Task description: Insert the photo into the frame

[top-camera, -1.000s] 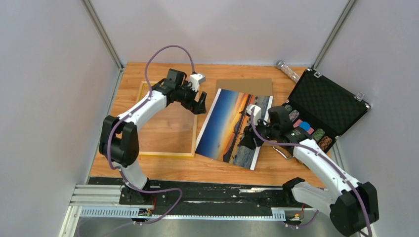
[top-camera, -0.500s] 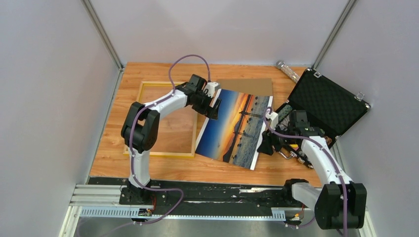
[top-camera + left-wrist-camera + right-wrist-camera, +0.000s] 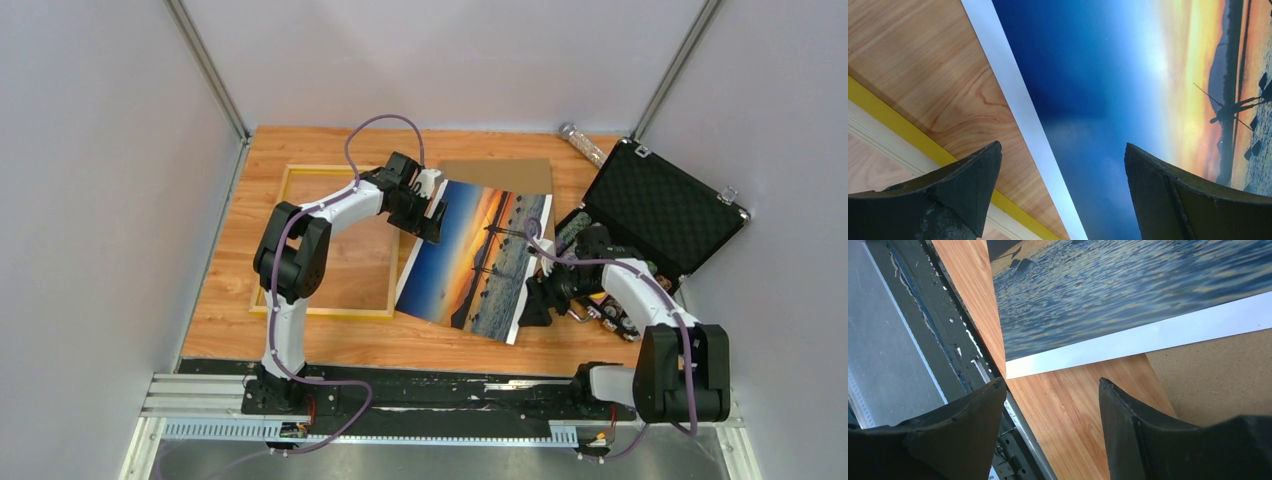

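Note:
The photo [image 3: 475,260], a sunset print with a white edge, lies at an angle in the middle of the table, and its near left corner is close to the frame's right rail. The yellow frame [image 3: 320,312] lies flat to its left. My left gripper [image 3: 432,222] hovers open over the photo's far left corner. In the left wrist view its fingers [image 3: 968,175] straddle the white edge of the photo [image 3: 1128,75], with the frame's rail [image 3: 908,135] beside them. My right gripper [image 3: 530,305] is open and empty by the near right corner of the photo [image 3: 1128,290].
A brown backing board [image 3: 495,172] sticks out from under the photo's far end. An open black case [image 3: 660,215] holding chips stands at the right, close to my right arm. A clear tube [image 3: 582,143] lies at the back. The table's near edge rail [image 3: 948,355] is just below the right gripper.
My left arm came down and a little right at the photo's far left corner. My right gripper came off the photo's right edge, moved toward its near right corner and opened wider.

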Controlling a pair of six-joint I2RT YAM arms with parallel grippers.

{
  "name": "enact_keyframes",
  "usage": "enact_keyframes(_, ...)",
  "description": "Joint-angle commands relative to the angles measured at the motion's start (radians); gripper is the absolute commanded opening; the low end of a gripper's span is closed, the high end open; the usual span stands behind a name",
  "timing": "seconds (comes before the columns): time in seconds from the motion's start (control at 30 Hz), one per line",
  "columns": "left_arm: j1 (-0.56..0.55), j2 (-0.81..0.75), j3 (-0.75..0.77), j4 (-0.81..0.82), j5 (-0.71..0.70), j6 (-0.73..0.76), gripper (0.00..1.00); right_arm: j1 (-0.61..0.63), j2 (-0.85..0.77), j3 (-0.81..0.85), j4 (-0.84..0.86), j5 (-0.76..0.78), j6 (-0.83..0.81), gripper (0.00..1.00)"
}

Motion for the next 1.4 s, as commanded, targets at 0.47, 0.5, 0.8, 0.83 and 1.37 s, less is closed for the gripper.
enact_keyframes(0.47,0.001,0.007,-0.011,0.031,-0.025,-0.029,1.00,-0.017,0.232,0.110,0.036,-0.111,-0.010,0.67)
enact_keyframes(0.5,0.001,0.007,-0.012,0.032,-0.025,-0.029,1.00,-0.047,0.242,0.117,0.036,-0.122,-0.009,0.67)
enact_keyframes(0.8,0.002,0.008,-0.019,0.036,-0.026,-0.025,1.00,-0.092,0.319,0.180,0.013,-0.223,-0.009,0.66)
enact_keyframes(0.83,0.002,0.007,-0.022,0.036,-0.024,-0.024,1.00,-0.101,0.325,0.187,0.009,-0.235,-0.011,0.66)
enact_keyframes(1.37,0.002,0.003,-0.040,0.048,-0.026,-0.020,1.00,-0.149,0.469,0.266,-0.015,-0.353,0.027,0.65)
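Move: The photo's middle lies roughly 10 cm ahead and 10 cm to the left of the right hand, some 5 cm below; its right white edge is close beside those fingers. The frame's middle is about 38 cm to that hand's left and 13 cm ahead, the cardboard 16 cm ahead and 6 cm left, the open case 16 cm right and 8 cm ahead. From the left hand, the photo's middle is some 9 cm right, 6 cm back and 4 cm below. The right hand's fingertip comes onto the photo's right white edge near its close corner and pushes it forward: the hand first sinks about 1.5 cm, then goes some 7 cm forward, rising again by about 2.5 cm, as the wrist rolls and tips some 20 degrees. Its fingers stay partly open. The left hand stays wide open over the photo's left edge, settling about 1 cm. ##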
